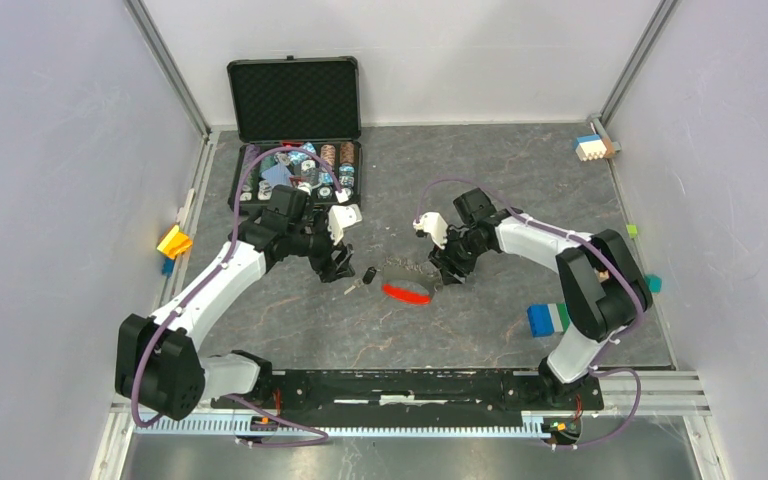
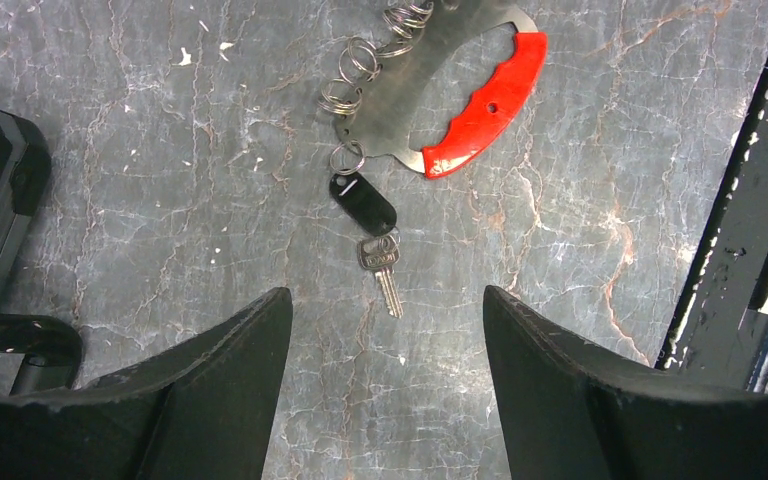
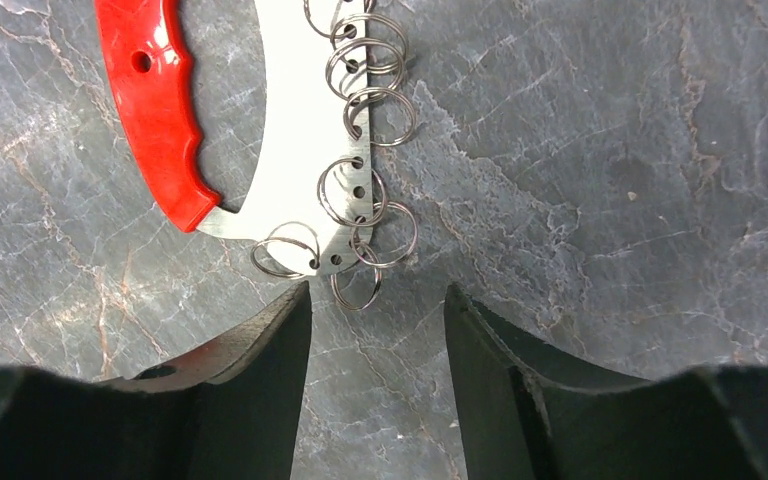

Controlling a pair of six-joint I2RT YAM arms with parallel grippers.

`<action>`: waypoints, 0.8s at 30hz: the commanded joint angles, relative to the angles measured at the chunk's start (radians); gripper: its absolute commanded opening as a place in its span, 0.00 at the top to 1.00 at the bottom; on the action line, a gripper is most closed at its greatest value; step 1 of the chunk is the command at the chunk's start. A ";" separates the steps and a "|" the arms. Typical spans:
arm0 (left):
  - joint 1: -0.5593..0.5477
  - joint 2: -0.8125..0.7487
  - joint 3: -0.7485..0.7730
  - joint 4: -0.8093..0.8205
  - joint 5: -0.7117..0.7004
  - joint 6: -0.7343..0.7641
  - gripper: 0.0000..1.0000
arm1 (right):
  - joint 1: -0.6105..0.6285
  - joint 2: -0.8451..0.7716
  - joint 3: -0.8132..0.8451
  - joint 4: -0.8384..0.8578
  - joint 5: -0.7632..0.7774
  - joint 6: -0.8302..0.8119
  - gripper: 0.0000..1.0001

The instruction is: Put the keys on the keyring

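The keyring [image 2: 415, 95] is a flat curved metal plate with a red grip [image 2: 485, 105] and several split rings, and it lies on the table. A key [image 2: 385, 275] with a silver blade hangs off a black tag [image 2: 363, 202]. The tag's ring looks hooked into the end of the plate. My left gripper [image 2: 386, 293] is open just short of the key's tip and holds nothing. My right gripper [image 3: 378, 290] is open and empty at the plate's other end [image 3: 305, 150], close to the last rings [image 3: 358, 290]. From above, the key [image 1: 365, 278] and red grip [image 1: 405, 293] lie between the left gripper [image 1: 343, 268] and the right gripper [image 1: 447, 270].
An open black case [image 1: 295, 130] with poker chips stands behind the left arm. Its corner [image 2: 0, 190] shows at the left of the left wrist view. A blue block [image 1: 545, 318], a yellow block [image 1: 173, 241] and a white-blue block [image 1: 593, 147] sit near the table's edges.
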 commanded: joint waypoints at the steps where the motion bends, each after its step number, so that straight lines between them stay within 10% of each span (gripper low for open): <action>1: -0.001 -0.027 -0.001 0.032 0.032 -0.041 0.23 | -0.004 0.020 0.048 0.005 -0.017 0.038 0.45; 16: -0.001 -0.008 0.025 0.038 0.036 -0.036 0.23 | -0.014 0.034 0.115 -0.048 -0.057 0.026 1.00; 24: -0.002 0.007 0.106 0.070 0.163 -0.052 0.23 | -0.022 -0.129 0.285 -0.143 -0.147 -0.072 1.00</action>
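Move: The keyring's right-hand end, with a small ring at its corner, lies right by my right hand, about 2 cm to its left, 1 cm back and 1 cm below. The middle of the red handle is some 8 cm left and 3 cm back; the black fob is about 16 cm left and 1 cm ahead. From my raised left hand, that keyring end is roughly 20 cm to the right, 2 cm ahead and 12 cm lower. With my right hand staying low over the table, I edge about 1 cm left towards the keyring's corner and shut my fingers from a bit over half open, pinching the small ring there. Then I pull up, quickening, about 5 cm, bringing the hand forward some 3 cm and a little left as I keep the grip. ##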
